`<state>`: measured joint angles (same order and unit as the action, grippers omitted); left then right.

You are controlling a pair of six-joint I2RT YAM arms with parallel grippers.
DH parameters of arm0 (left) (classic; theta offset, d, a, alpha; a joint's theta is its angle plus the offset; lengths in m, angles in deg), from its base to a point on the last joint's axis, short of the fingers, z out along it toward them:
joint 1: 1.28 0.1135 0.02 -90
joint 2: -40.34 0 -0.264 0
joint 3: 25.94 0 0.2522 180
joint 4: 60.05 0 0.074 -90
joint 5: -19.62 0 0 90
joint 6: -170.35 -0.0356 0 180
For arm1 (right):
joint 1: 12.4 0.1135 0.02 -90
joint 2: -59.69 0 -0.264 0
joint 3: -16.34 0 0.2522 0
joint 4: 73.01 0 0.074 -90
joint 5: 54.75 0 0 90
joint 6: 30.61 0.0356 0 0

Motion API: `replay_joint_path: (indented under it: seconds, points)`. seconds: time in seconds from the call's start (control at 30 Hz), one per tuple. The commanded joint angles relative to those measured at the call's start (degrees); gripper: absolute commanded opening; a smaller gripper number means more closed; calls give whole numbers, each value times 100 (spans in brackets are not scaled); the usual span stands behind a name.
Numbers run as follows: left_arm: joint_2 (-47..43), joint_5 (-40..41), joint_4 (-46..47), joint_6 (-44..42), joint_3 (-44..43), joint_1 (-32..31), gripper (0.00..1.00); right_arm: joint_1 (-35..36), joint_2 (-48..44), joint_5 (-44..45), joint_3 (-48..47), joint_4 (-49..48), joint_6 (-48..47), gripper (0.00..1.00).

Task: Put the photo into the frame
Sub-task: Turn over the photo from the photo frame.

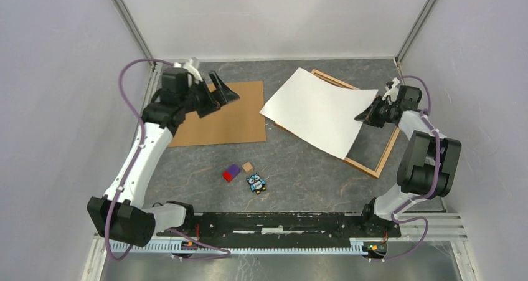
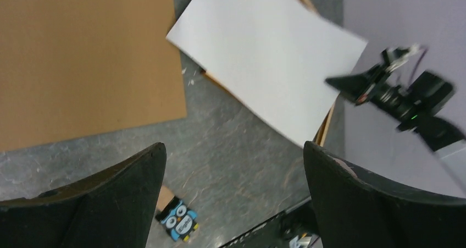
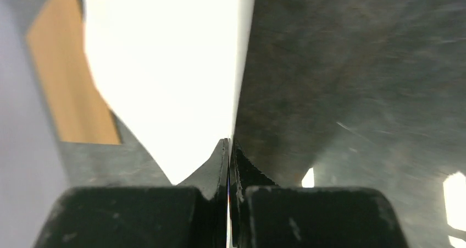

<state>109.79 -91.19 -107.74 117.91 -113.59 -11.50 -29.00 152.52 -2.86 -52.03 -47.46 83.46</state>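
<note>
The photo shows its plain white back and hangs slanted over the frame, whose thin light-orange rails stick out at the far and near right corners. My right gripper is shut on the photo's right edge; in the right wrist view the gripper pinches the thin white sheet edge-on. My left gripper stands open and holds nothing, above the far right corner of the brown cardboard. The left wrist view looks between the left gripper at bare table, with the photo and a bit of frame rail beyond.
A brown cardboard board lies flat at the back left. Near the table's middle sit a red-and-purple block, a small tan block and a blue owl figure. Grey walls close in on both sides and the back.
</note>
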Motion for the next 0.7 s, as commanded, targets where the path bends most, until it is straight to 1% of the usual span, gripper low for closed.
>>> replay_joint_path:
  seconds: [0.0, 0.1, 0.17, 0.3, 0.37, 0.5, 0.67]
  points:
    - [-38, 415, 607, -900, 652, -632, 100, -66, 62, 1335, -884, 1925, -1759, 0]
    - [-20, 793, 643, -1214, 945, -892, 100, -116, 41, 1350, -887, 1870, -2043, 0]
    - [-45, 773, 666, -1204, 1102, -951, 100, -116, 113, 1425, -988, 1919, -2234, 0]
    - [-120, 867, 615, -1316, 1117, -1271, 100, -125, 386, 2130, -1442, 2268, -2569, 0]
    - [-114, 923, 598, -1347, 1105, -1407, 100, -124, 452, 2286, -1519, 2284, -2617, 0]
    - [-65, 1072, 548, -1387, 1114, -1668, 100, -134, 439, 2592, -1440, 2152, -2565, 0]
    - [59, 1125, 511, -1412, 1078, -1926, 100, -184, 141, 2640, -1088, 1599, -2068, 0]
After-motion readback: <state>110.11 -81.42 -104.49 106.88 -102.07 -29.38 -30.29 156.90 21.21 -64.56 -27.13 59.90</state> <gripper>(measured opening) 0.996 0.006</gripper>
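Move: The right hand holds the photo, blank side up, by the middle of its right-hand short edge. The wooden frame it is going into lies about 7 cm below, its middle some 5 cm left and about 1 cm ahead. Off to the left are the brown board (about 52 cm left, 4 cm ahead) and the owl toy (some 37 cm left, 21 cm back). From the high, empty left hand, the frame's middle is roughly 40 cm right, 6 cm ahead and 28 cm lower. Still pinching the photo's edge in shut fingers, the right hand draws it about 9 cm right towards the frame's right-hand rail, sinking 2–3 cm and easing slightly back, while its fingers swing some 30 degrees from leftward to steeper down. The empty left hand stays wide open, drops quickly by about 9 cm, then drifts right and back, turning clockwise. ##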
